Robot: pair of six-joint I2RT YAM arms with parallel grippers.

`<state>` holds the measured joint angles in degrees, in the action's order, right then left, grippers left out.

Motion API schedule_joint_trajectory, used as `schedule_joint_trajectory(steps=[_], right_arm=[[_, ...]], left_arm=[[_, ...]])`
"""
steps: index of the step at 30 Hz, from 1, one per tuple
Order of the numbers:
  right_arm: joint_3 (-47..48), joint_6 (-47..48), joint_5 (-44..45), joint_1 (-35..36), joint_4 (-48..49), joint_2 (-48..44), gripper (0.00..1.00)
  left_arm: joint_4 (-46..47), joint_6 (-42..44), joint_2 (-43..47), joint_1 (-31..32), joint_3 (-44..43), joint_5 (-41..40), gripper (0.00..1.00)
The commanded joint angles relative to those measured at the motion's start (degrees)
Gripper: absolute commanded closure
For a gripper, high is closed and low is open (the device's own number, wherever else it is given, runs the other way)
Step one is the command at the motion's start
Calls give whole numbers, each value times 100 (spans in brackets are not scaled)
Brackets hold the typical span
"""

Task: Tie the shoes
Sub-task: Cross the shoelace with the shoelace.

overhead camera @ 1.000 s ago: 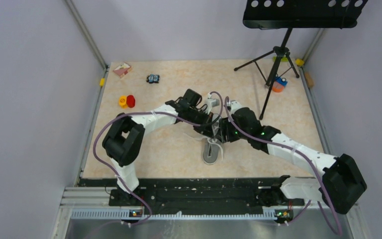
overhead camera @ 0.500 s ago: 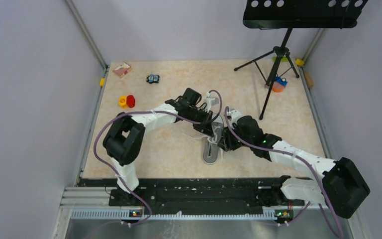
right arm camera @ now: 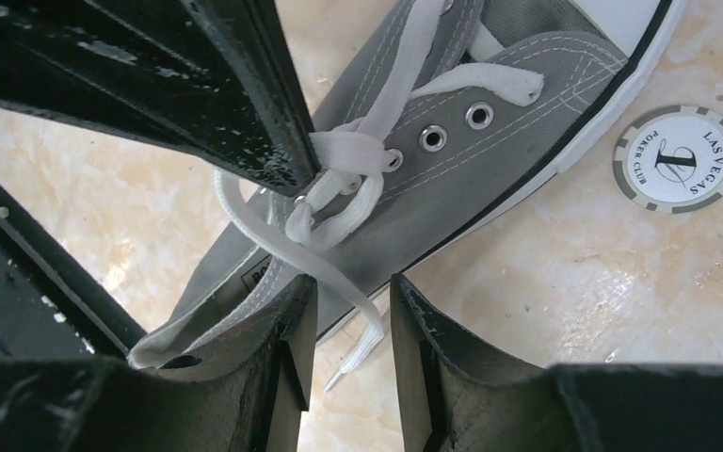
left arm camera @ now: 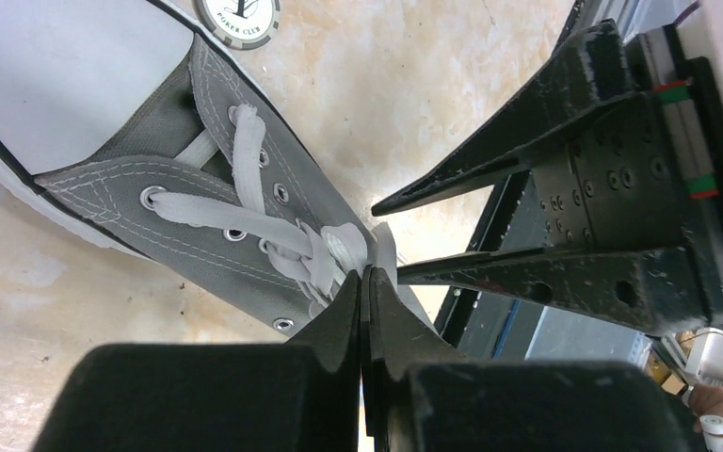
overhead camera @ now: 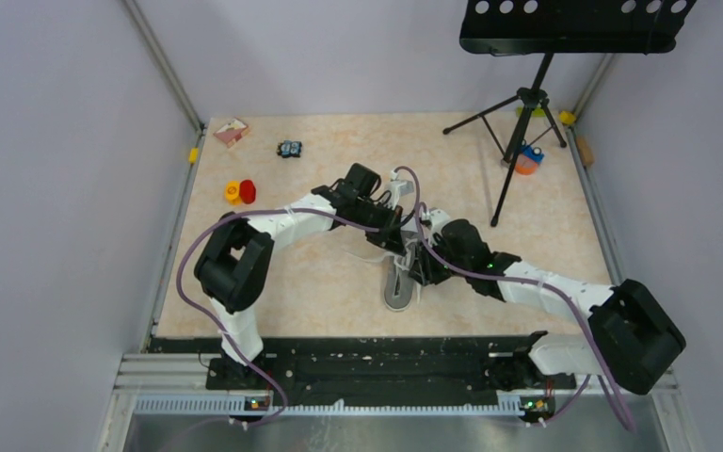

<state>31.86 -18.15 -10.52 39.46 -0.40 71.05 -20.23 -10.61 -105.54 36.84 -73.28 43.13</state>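
Note:
The shoe is a grey canvas sneaker [overhead camera: 398, 287] [left arm camera: 104, 104] [right arm camera: 490, 141] with white laces, lying mid-table with its toe toward the back. My left gripper [left arm camera: 365, 273] [overhead camera: 405, 247] is shut, its tips pinching the lace at the loose knot [right arm camera: 344, 155] over the eyelets. My right gripper [right arm camera: 350, 299] [overhead camera: 416, 268] hovers over the shoe's side by the collar, facing the left one. Its jaws stand apart, and a free lace strand [right arm camera: 282, 240] hangs from the knot down through the gap. Neither pad touches the strand.
A Las Vegas poker chip [right arm camera: 678, 158] [left arm camera: 237, 11] lies beside the toe cap. A music stand's tripod [overhead camera: 527, 104] and an orange object [overhead camera: 527, 160] stand back right. Red and yellow pieces [overhead camera: 241, 192], a small black toy [overhead camera: 289, 149] and a card box [overhead camera: 232, 131] lie back left.
My right arm has dropped and slid left toward the shoe, and its jaws have narrowed around the hanging lace. The left gripper has stayed shut at the knot.

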Motion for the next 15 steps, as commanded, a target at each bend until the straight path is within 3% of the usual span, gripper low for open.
schedule_joint_trajectory(steps=[1, 4, 8, 15], right_arm=[[0, 13, 216, -48, 379, 186, 65], [-13, 5, 220, -44, 433, 238, 68], [27, -36, 261, -44, 315, 165, 100], [109, -91, 553, -44, 49, -308, 100]], left_arm=[[107, -11, 42, -12, -158, 179, 100], [107, -11, 48, -14, -145, 195, 100], [99, -2, 51, -17, -133, 230, 100], [-39, 146, 85, -11, -113, 297, 100]])
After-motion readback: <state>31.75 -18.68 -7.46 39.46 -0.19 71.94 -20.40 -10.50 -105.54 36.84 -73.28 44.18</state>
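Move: Hanging between the right hand's open fingertips, the loose shoelace end lies only about 1 cm ahead and 1 cm below. The lace knot sits some 3 cm ahead and 4 cm left of that hand, about 1 cm lower. The shoe opening is 2 cm back and 5 cm left; the poker chip is 10 cm ahead and 5 cm right on the table. From the left hand, the same lace end is roughly 4 cm right, 2 cm back and 3 cm below. Closing in on the loose shoelace end, the right hand sinks about 1 cm and edges slightly forward, then its half-open fingers shut fully and pinch the strand beside the shoe. It then starts back up, drifting slightly to the right. The left hand stays nearly in place above the knot, fingers still shut on the lace. ##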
